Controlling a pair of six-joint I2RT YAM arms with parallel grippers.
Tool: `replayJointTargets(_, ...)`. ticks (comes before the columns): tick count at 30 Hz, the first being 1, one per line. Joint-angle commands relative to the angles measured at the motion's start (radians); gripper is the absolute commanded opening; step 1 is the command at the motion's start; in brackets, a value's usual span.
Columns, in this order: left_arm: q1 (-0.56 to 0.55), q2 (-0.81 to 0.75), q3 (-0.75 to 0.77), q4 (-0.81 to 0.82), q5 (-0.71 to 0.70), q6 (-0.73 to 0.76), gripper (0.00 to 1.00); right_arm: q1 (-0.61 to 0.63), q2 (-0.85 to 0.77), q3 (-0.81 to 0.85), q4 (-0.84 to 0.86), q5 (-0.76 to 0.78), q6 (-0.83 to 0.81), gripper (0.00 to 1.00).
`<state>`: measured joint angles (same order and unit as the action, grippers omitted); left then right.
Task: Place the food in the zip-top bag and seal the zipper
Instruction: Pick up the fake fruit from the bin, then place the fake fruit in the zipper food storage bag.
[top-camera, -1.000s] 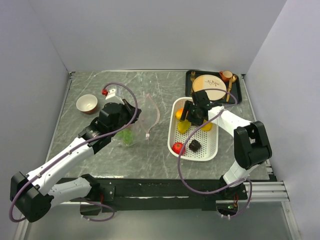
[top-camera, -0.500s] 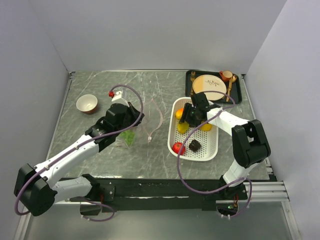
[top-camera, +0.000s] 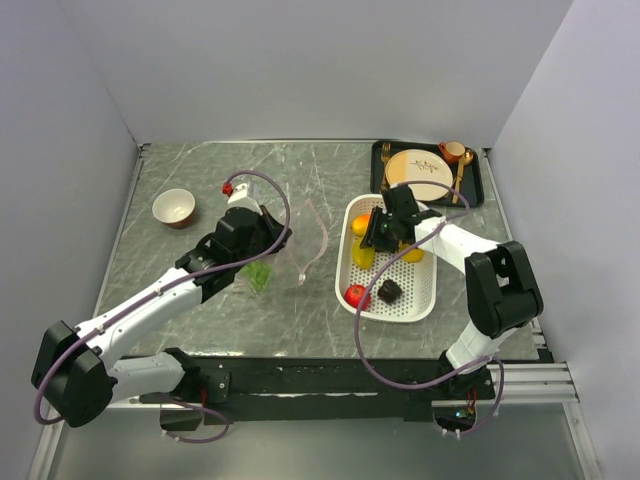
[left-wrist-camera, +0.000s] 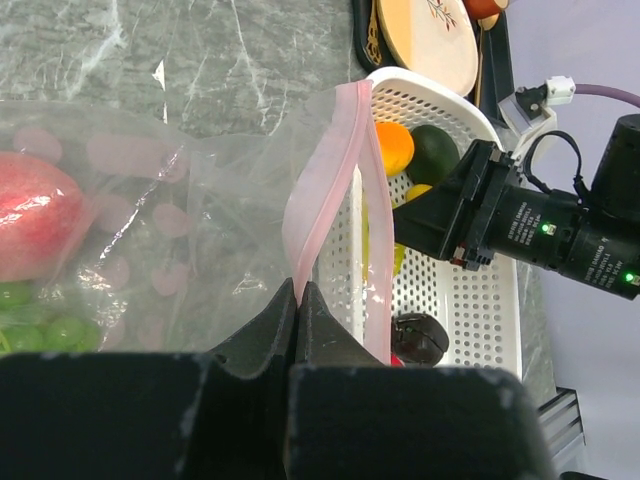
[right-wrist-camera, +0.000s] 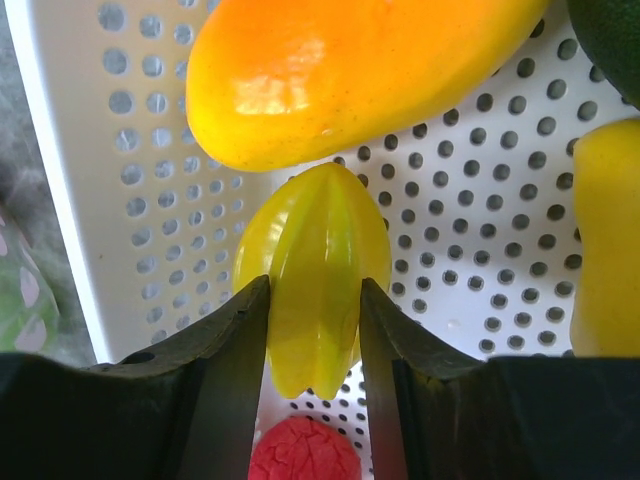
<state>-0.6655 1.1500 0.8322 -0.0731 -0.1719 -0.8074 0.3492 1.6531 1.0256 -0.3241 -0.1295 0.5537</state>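
The clear zip-top bag (top-camera: 292, 250) lies left of the white basket (top-camera: 425, 300). Its mouth faces the basket. A pink peach (left-wrist-camera: 30, 215) and green grapes (top-camera: 258, 275) are inside it. My left gripper (top-camera: 277, 240) is shut on one side of the pale pink zipper (left-wrist-camera: 320, 180) and holds it up; its jaws pinch the strip (left-wrist-camera: 297, 290). My right gripper (top-camera: 375, 240) is inside the basket. Its fingers are closed on both sides of a yellow ridged fruit (right-wrist-camera: 315, 270). An orange mango (right-wrist-camera: 350, 70), dark green avocado (left-wrist-camera: 435, 152), red tomato (top-camera: 356, 296) and small dark piece (top-camera: 389, 291) lie in the basket.
A black tray (top-camera: 480, 190) behind the basket holds a cream plate (top-camera: 418, 172), a small cup and cutlery. A small bowl (top-camera: 174, 207) stands at the far left. A second yellow fruit (right-wrist-camera: 610, 240) lies right of the one I hold.
My left gripper has moved down and slightly right with the zipper strip. The right gripper has shifted slightly inside the basket.
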Motion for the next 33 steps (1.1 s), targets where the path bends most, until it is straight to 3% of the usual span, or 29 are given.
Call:
replayJointTargets(1,-0.005,0.007,-0.013,0.033,0.015,-0.004,0.01,0.005,-0.09,-0.006,-0.003,-0.019,-0.04,0.25)
replayJointTargets(11,-0.005,0.017,-0.019,0.036,0.012,-0.004,0.01,0.007,-0.283,0.025,-0.072,-0.035,-0.052,0.26)
replayJointTargets(20,-0.006,0.047,-0.015,0.059,0.034,-0.012,0.01,0.03,-0.472,0.021,-0.024,-0.186,-0.034,0.31)
replayJointTargets(33,-0.022,0.123,0.019,0.101,0.058,-0.018,0.01,0.208,-0.392,0.097,-0.013,-0.222,-0.097,0.34)
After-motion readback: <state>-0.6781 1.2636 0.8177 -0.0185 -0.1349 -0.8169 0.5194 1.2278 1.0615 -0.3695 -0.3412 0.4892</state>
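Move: The yellow star fruit is already pinched in my right hand, low in the bin. The open bag mouth is about 14 cm to its left, 4 cm back and 8 cm above. The orange mango lies 6 cm ahead, level sideways; the tomato 9 cm back and 1 cm left; the bin's left rim 5 cm left, level fore and aft. From my left hand, gripping the bag's lip, the star fruit is some 17 cm right, 5 cm ahead and 16 cm below. Keeping my grip on the star fruit, I lift it with my right hand about 17 cm, nearly straight up at first, then swing it left and back some 7 cm each towards the bag mouth, tipping the fingers up and turning them counter-clockwise, about 30 degrees in all. My left hand stays shut on the bag's lip and sinks roughly 4 cm, easing a little right. ##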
